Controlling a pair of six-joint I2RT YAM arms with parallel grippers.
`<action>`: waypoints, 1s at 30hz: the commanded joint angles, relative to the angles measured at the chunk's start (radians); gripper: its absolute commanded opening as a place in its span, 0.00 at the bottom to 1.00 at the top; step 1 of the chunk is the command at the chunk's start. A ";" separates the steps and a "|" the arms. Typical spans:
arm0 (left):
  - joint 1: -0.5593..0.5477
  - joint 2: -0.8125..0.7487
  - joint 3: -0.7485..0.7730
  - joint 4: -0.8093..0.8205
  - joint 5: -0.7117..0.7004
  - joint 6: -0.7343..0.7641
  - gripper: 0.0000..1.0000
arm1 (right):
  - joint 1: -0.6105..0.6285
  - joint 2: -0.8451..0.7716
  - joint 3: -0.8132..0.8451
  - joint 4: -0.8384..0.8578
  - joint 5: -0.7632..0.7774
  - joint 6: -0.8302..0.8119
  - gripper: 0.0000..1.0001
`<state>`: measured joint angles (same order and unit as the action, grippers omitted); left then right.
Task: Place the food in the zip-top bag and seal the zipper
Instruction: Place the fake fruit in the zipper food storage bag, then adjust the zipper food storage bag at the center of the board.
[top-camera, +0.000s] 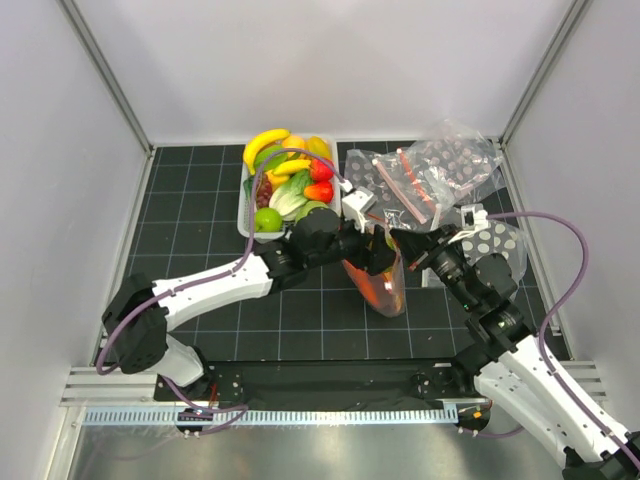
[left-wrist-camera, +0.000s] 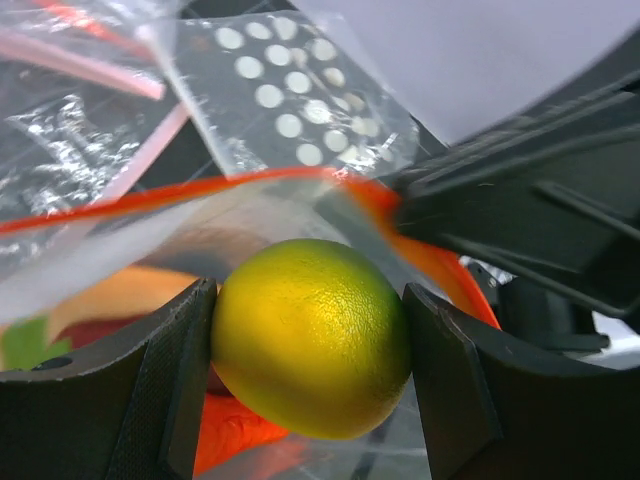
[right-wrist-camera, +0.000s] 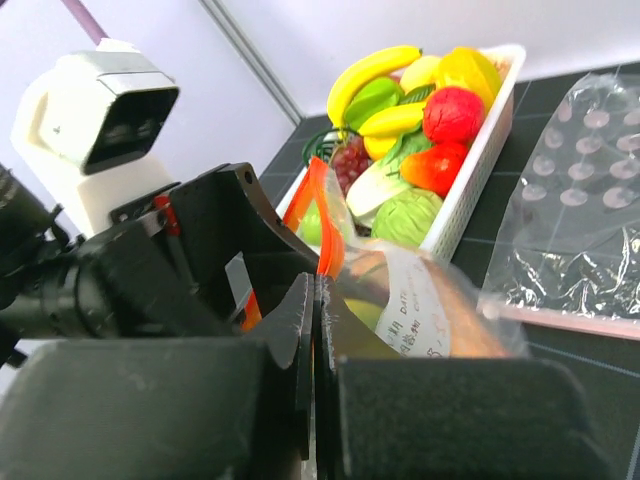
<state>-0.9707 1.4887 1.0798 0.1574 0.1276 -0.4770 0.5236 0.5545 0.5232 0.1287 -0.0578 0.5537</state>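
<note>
My left gripper (top-camera: 374, 254) is shut on a round yellow-green toy fruit (left-wrist-camera: 312, 335), its fingers (left-wrist-camera: 150, 390) on either side of it, at the open mouth of the zip-top bag (top-camera: 388, 288). The bag stands between the two arms and holds orange and red food (left-wrist-camera: 232, 432). Its orange-red zipper (left-wrist-camera: 150, 196) curves just behind the fruit. My right gripper (right-wrist-camera: 316, 300) is shut on the bag's rim at the zipper (right-wrist-camera: 326, 228) and holds that side up. More food, bananas (top-camera: 266, 140) and green vegetables, lies in the white tub (top-camera: 243, 212).
Several spare clear dotted bags (top-camera: 432, 172) lie at the back right, one showing in the right wrist view (right-wrist-camera: 580, 200). The white tub (right-wrist-camera: 482, 150) stands just left of them. Grey walls and metal posts close in the black gridded mat (top-camera: 190, 200).
</note>
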 joint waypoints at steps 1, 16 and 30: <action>-0.051 0.041 0.116 -0.045 0.046 0.079 0.48 | 0.004 -0.027 0.000 0.085 0.053 -0.005 0.01; -0.076 -0.039 0.135 -0.258 -0.368 0.152 1.00 | 0.004 -0.084 -0.031 0.012 0.282 0.043 0.01; -0.020 -0.194 0.060 -0.294 -0.609 0.189 1.00 | 0.004 0.067 0.104 -0.106 0.181 -0.046 0.32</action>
<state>-0.9905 1.2659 1.1240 -0.1184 -0.4347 -0.3019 0.5236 0.5907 0.5323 0.0471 0.1738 0.5632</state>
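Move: The left hand holds the yellow-green fruit in the bag's mouth; the belly of the zip bag lies roughly 8 cm back from this hand, 1 cm to its right and 9 cm below. The food basket is about 15 cm ahead and 21 cm to its left, 9 cm lower; the flat dotted bag is some 15 cm straight ahead, 14 cm down. From the right hand, which pinches the orange rim, the belly lies about 9 cm back, straight in line sideways, 14 cm below. Opening wide, the left fingers let go of the yellow-green fruit after pushing some 4 cm right and back into the bag mouth; the hand then backs out about 14 cm left, also forward and up, turning roughly 30 degrees counter-clockwise. The right hand keeps its pinch as it draws the orange rim about 4 cm right, then eases forward and down, its fingers just starting to part. ##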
